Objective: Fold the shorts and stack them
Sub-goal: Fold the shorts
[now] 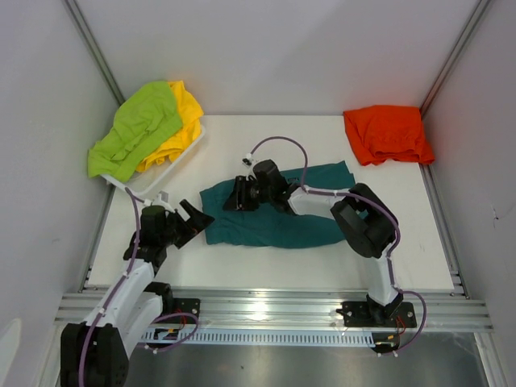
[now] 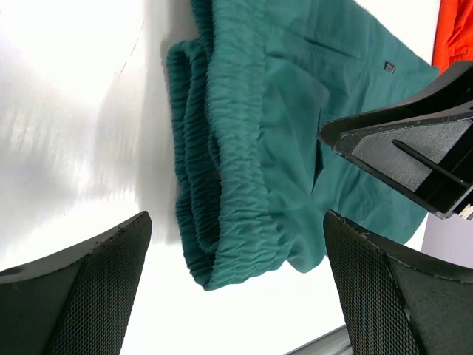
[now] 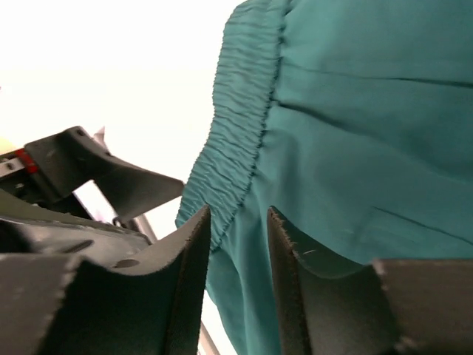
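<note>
Teal shorts lie spread across the middle of the white table, elastic waistband toward the left. My right gripper is just above the waistband end; its jaws stand a little apart, with teal cloth showing in the gap. My left gripper hangs wide open just left of the waistband's near corner, holding nothing. Orange shorts lie bunched at the back right. Lime green shorts and yellow shorts are piled at the back left.
The lime and yellow pile rests in a white basket at the table's back left corner. Grey walls close in both sides and the back. A metal rail runs along the near edge by the arm bases.
</note>
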`<action>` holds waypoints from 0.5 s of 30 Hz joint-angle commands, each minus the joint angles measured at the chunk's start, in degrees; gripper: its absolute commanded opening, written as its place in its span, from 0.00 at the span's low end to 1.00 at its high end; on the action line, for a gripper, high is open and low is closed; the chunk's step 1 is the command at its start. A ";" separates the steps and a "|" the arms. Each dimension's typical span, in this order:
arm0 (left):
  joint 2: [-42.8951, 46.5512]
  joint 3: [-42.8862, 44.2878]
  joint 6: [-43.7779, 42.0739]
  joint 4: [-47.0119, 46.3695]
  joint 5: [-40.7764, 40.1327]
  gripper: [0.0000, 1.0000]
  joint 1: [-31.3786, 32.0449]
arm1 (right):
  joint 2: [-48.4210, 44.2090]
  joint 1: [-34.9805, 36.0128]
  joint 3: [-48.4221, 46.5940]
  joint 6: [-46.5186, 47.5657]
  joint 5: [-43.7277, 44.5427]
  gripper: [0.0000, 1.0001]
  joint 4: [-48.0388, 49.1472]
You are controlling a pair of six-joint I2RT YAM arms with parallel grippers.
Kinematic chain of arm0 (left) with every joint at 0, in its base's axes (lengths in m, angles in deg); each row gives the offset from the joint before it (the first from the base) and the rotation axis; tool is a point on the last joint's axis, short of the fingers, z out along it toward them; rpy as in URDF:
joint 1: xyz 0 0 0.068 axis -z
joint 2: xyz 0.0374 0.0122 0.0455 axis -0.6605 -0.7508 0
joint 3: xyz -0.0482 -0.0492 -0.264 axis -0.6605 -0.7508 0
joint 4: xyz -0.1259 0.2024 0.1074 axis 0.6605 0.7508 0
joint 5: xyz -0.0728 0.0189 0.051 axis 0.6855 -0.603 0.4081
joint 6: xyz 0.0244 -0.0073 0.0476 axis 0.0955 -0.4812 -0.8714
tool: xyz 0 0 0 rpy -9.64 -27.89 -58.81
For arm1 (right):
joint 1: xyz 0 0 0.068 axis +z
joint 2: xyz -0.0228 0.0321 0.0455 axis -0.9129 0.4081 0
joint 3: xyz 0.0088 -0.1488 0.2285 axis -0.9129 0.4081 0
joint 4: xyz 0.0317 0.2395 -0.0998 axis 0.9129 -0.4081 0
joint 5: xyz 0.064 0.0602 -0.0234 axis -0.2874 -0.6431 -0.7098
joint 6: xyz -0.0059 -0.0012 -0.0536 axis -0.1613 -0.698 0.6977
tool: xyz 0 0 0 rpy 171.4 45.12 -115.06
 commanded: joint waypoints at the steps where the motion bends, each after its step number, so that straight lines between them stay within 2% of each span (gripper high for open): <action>1: 0.89 -1.54 -0.26 -0.47 3.00 0.99 -1.11 | 3.23 0.87 -1.90 -3.65 -4.96 0.38 5.39; 5: 0.36 -2.51 -0.17 -2.32 3.97 0.99 -1.37 | 5.43 1.74 -2.33 -4.98 -8.22 0.34 6.99; 8: -0.86 -3.21 0.18 -4.33 4.76 0.99 -1.37 | 7.28 1.92 -2.07 -5.59 -9.62 0.23 7.78; 9: -1.65 -3.91 0.27 -5.12 5.11 0.99 -1.37 | 7.63 1.83 -1.90 -5.68 -9.28 0.14 7.17; 12: -3.41 -5.23 0.27 -7.68 5.29 0.99 -1.37 | 7.98 1.13 -0.06 -4.89 -6.83 0.04 6.20; 15: -4.20 -6.63 0.36 -10.57 4.50 0.99 -1.37 | 8.86 0.25 2.14 -5.33 -6.29 0.01 6.72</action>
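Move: Below the right hand lies the teal shorts' gathered waistband, its middle about 5 cm to the left, 1 cm back and 6 cm down. From that hand the shorts' middle is some 14 cm to the right and level ahead; the white bin stands roughly 20 cm left and 14 cm farther out. From the left hand, the waistband's middle lies some 2 cm ahead, 2 cm right and 5 cm down. Sinking about 5 cm while drawing some 3 cm back and slightly left, the right hand comes down onto the teal shorts just inside the waistband, tips nearly 10 degrees and shuts its part-open fingers, pinching at the cloth. The left hand, still wide open, lowers about 3 cm and eases back slightly beside the waistband's near corner. ##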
